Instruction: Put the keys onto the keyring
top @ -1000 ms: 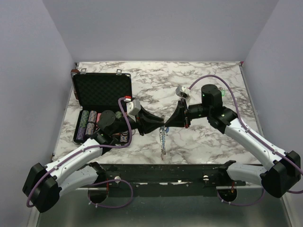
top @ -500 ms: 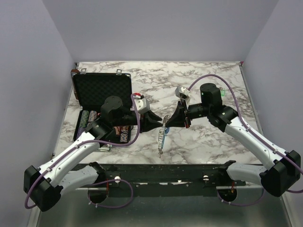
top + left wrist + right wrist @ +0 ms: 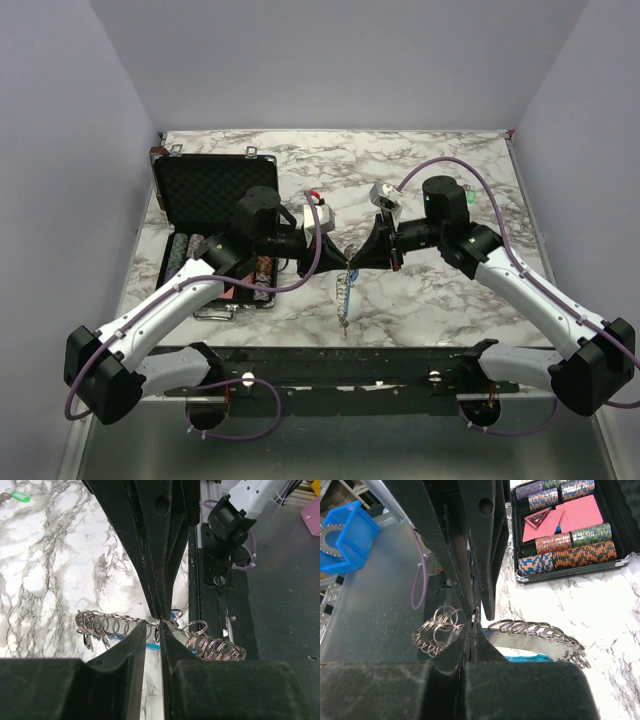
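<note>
The keyring (image 3: 345,300), a floppy chain of small metal rings with a light-blue section (image 3: 120,638), hangs over the marble between the two arms. My right gripper (image 3: 353,262) is shut on one of its rings (image 3: 476,614). My left gripper (image 3: 343,264) meets it tip to tip. Its jaws stand a narrow gap apart around that same ring (image 3: 158,628), which sits edge-on between them. The chain droops to both sides of the pinch (image 3: 102,625) (image 3: 535,628). A green key (image 3: 17,496) lies on the marble far off. The other keys are out of view.
An open black foam-lined case (image 3: 215,185) stands at the left, holding rows of striped poker chips (image 3: 570,555) and red cards. The table's front rail (image 3: 340,360) runs just below the hanging chain. A blue plastic holder (image 3: 345,535) sits off the table.
My left arm has swung rightward, bringing its wrist closer to the right gripper, and its jaws have narrowed. The chain swung slightly and hangs straight again. The right arm has stayed still.
</note>
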Controlling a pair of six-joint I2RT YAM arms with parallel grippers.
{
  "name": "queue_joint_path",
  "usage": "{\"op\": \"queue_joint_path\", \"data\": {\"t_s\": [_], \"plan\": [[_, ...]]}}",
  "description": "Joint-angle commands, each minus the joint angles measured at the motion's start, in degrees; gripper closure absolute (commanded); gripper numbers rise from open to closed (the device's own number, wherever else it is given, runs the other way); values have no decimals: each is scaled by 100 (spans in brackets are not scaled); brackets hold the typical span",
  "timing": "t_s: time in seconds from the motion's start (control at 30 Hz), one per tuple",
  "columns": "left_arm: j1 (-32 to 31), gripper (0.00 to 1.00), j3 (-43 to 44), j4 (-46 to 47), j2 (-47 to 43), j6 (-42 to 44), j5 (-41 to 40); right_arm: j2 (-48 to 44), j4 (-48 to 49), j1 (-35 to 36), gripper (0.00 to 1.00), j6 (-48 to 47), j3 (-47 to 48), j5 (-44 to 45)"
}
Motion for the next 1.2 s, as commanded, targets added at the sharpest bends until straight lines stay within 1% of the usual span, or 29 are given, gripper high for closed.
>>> {"op": "queue_joint_path", "data": {"t_s": [0.0, 0.07, 0.1, 0.13, 0.17, 0.2, 0.3, 0.4, 0.43, 0.47, 0.53, 0.57, 0.6, 0.67, 0.73, 0.87, 0.93, 1.0, 1.17], "plan": [[7, 79, 313, -408, 132, 308, 306, -16, -8, 38, 100, -36, 154, -33], [-2, 79, 375, -513, 176, 361, 333, -7, -8, 38, 99, -36, 145, -34], [-11, 81, 410, -575, 202, 396, 324, -16, 0, 38, 100, -27, 145, -33], [-19, 85, 436, -645, 237, 440, 333, -16, 0, 29, 100, -27, 145, -33], [-20, 94, 480, -724, 263, 484, 350, -16, 9, 38, 100, -27, 154, -33], [-28, 100, 515, -829, 298, 554, 350, -25, 9, 29, 100, -18, 154, -33], [-37, 100, 551, -953, 316, 651, 298, -33, 18, 38, 100, -9, 145, -33], [-55, 100, 411, -752, 159, 573, 17, -51, 88, 38, 100, 69, 84, 1], [-46, 100, 314, -534, 71, 494, -71, -60, 149, 38, 100, 131, 57, 28], [-46, 100, 174, -323, -60, 354, -150, -86, 202, 38, 95, 183, 22, 37], [-37, 100, -98, 204, -263, 3, -291, -139, 369, 20, 89, 306, -83, 46], [-20, 100, -256, 572, -359, -260, -317, -156, 431, 29, 87, 307, -136, 37], [-11, 100, -458, 924, -439, -541, -370, -174, 544, 29, 85, 516, -188, 28], [24, 100, -906, 1898, -623, -1121, -467, -227, 729, 29, 80, 667, -294, -7], [59, 100, -1319, 2778, -790, -1745, -563, -253, 887, 29, 78, 790, -347, -33], [68, 100, -1970, 3992, -1002, -2485, -844, -297, 1301, -6, 70, 1237, -470, -165], [86, 100, -2243, 4502, -1098, -2749, -1037, -315, 1827, -6, 66, 1571, -549, -244], [77, 100, -2542, 5134, -1195, -3039, -1301, -332, 2065, -15, 64, 1774, -637, -297], [86, 100, -3350, 6953, -1169, -3970, -1996, -402, 2232, -50, 64, 1818, -795, -280]]}}
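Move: The small ring at the top of the keyring sits in the right hand's shut fingertips and reaches between the left's slightly open ones, barely 1 cm to the right of the left hand. Below it hang the keyring and, some 4 cm straight under the left hand, the light-blue tag. From the left hand, the chip case is about 27 cm left and 4 cm ahead, and the green tag some 30 cm right and 23 cm ahead, both roughly 18 cm lower. Staying almost in place, the left fingers close from a quarter open to shut on the ring that the right still pinches. The right fingers then open about a third and that hand backs off upward some 1.5 cm, while the left, keeping its pinch, dips about 2 cm, comes partly back up and draws left about 1.5 cm, fingertips tilting up and swinging counter-clockwise, some 25 degrees in all. ##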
